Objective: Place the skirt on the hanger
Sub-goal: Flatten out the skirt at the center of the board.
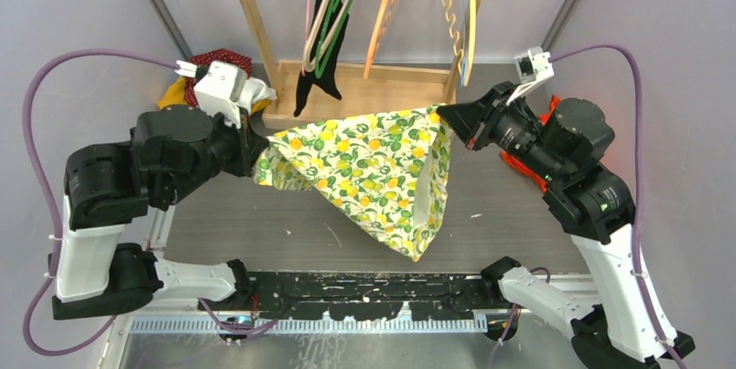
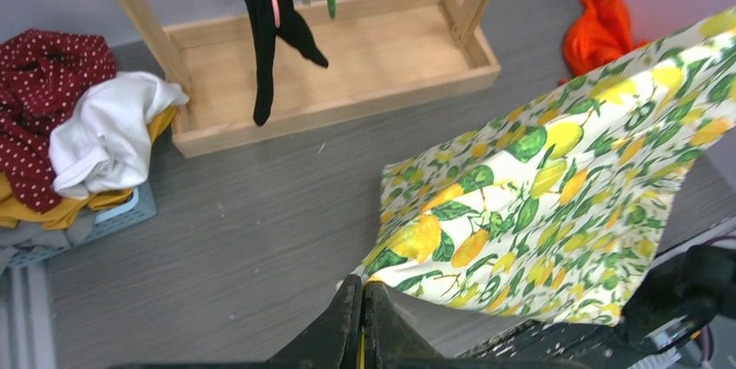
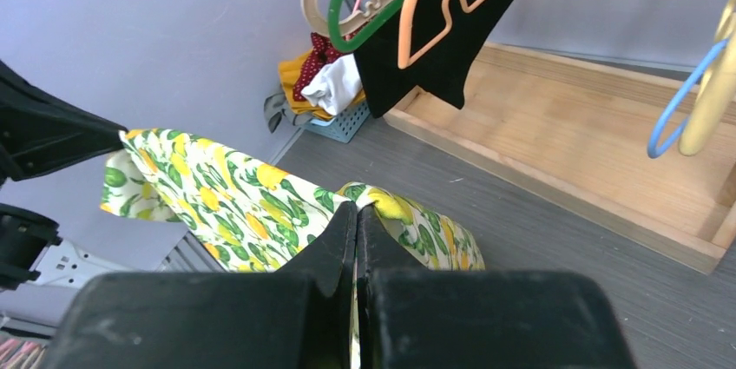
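The skirt [image 1: 373, 165], white with a lemon and leaf print, hangs stretched above the table between both arms. My left gripper [image 1: 259, 150] is shut on its left corner, and in the left wrist view the fabric [image 2: 538, 204] fans out from the pinched tips [image 2: 363, 286]. My right gripper [image 1: 444, 114] is shut on the right corner; its wrist view shows cloth [image 3: 234, 195] bunched at the closed tips [image 3: 356, 208]. Several hangers [image 1: 334, 13] hang from the wooden rack [image 1: 356, 91] behind, one carrying a black garment [image 1: 317, 48].
A basket of clothes [image 2: 69, 143] with red dotted, white and yellow pieces sits at the back left. An orange garment [image 2: 599, 26] lies at the back right, partly behind my right arm. The rack's wooden tray [image 2: 347, 56] stands just beyond the skirt.
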Robot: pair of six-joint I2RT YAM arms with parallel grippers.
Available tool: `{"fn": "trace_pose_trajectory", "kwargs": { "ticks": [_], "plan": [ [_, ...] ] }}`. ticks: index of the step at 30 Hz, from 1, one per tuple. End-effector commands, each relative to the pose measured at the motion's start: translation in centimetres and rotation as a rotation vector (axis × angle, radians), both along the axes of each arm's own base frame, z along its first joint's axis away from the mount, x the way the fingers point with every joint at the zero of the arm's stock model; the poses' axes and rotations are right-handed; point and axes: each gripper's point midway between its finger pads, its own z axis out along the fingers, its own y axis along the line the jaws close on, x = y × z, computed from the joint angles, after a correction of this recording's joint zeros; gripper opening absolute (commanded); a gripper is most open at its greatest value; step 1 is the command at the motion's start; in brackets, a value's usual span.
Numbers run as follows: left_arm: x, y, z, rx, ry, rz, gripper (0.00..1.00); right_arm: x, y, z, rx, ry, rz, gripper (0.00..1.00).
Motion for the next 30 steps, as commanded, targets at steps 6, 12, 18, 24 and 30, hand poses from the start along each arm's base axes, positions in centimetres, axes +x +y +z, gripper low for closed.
{"fn": "trace_pose_trajectory", "kwargs": {
  "ticks": [6,12,18,24,30],
  "plan": [
    [1.1,2.2,0.4,0.057,-0.082,0.081,0.0,2.1,1.4,0.3,0.006,-0.029,0.021,0.02],
    [2.9,3.4,3.8,0.106,-0.198,0.176,0.0,4.6,3.3,1.3,0.044,-0.045,0.05,0.02],
    [2.8,0.3,-0.9,0.144,-0.092,0.088,0.0,4.5,3.4,-3.9,0.018,0.067,0.049,0.02],
    [-0.3,-6.0,-21.5,0.149,0.301,-0.058,0.0,5.5,0.6,-17.0,-0.124,0.301,-0.121,0.04],
    [-0.8,-6.0,-28.9,0.195,0.423,-0.002,0.0,6.9,-1.2,-25.6,-0.179,0.475,-0.201,0.36]
  ]
}}
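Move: The skirt is already pinched in both hands, hanging high over the board. The board's centre, where it is to be laid, is about 8 cm ahead of the left hand, 18 cm right and 42 cm down; from the right hand it is 3 cm ahead, 17 cm left and 43 cm down. The wooden tray's middle lies some 24 cm beyond that centre. The clothes basket is roughly 33 cm ahead and 20 cm left of the left hand; the orange cloth is 14 cm ahead and 30 cm right of the right hand. Keeping the skirt pinched, both hands first swing it a few cm forward, the right about 5 cm, then drop fast towards the board. The left ends some 30 cm lower, still gripping, drawn slightly back and right; the right ends about 25 cm lower. Both wrists tip down some 25 degrees, and the right fingers begin to open late in the descent, freeing their edge. ##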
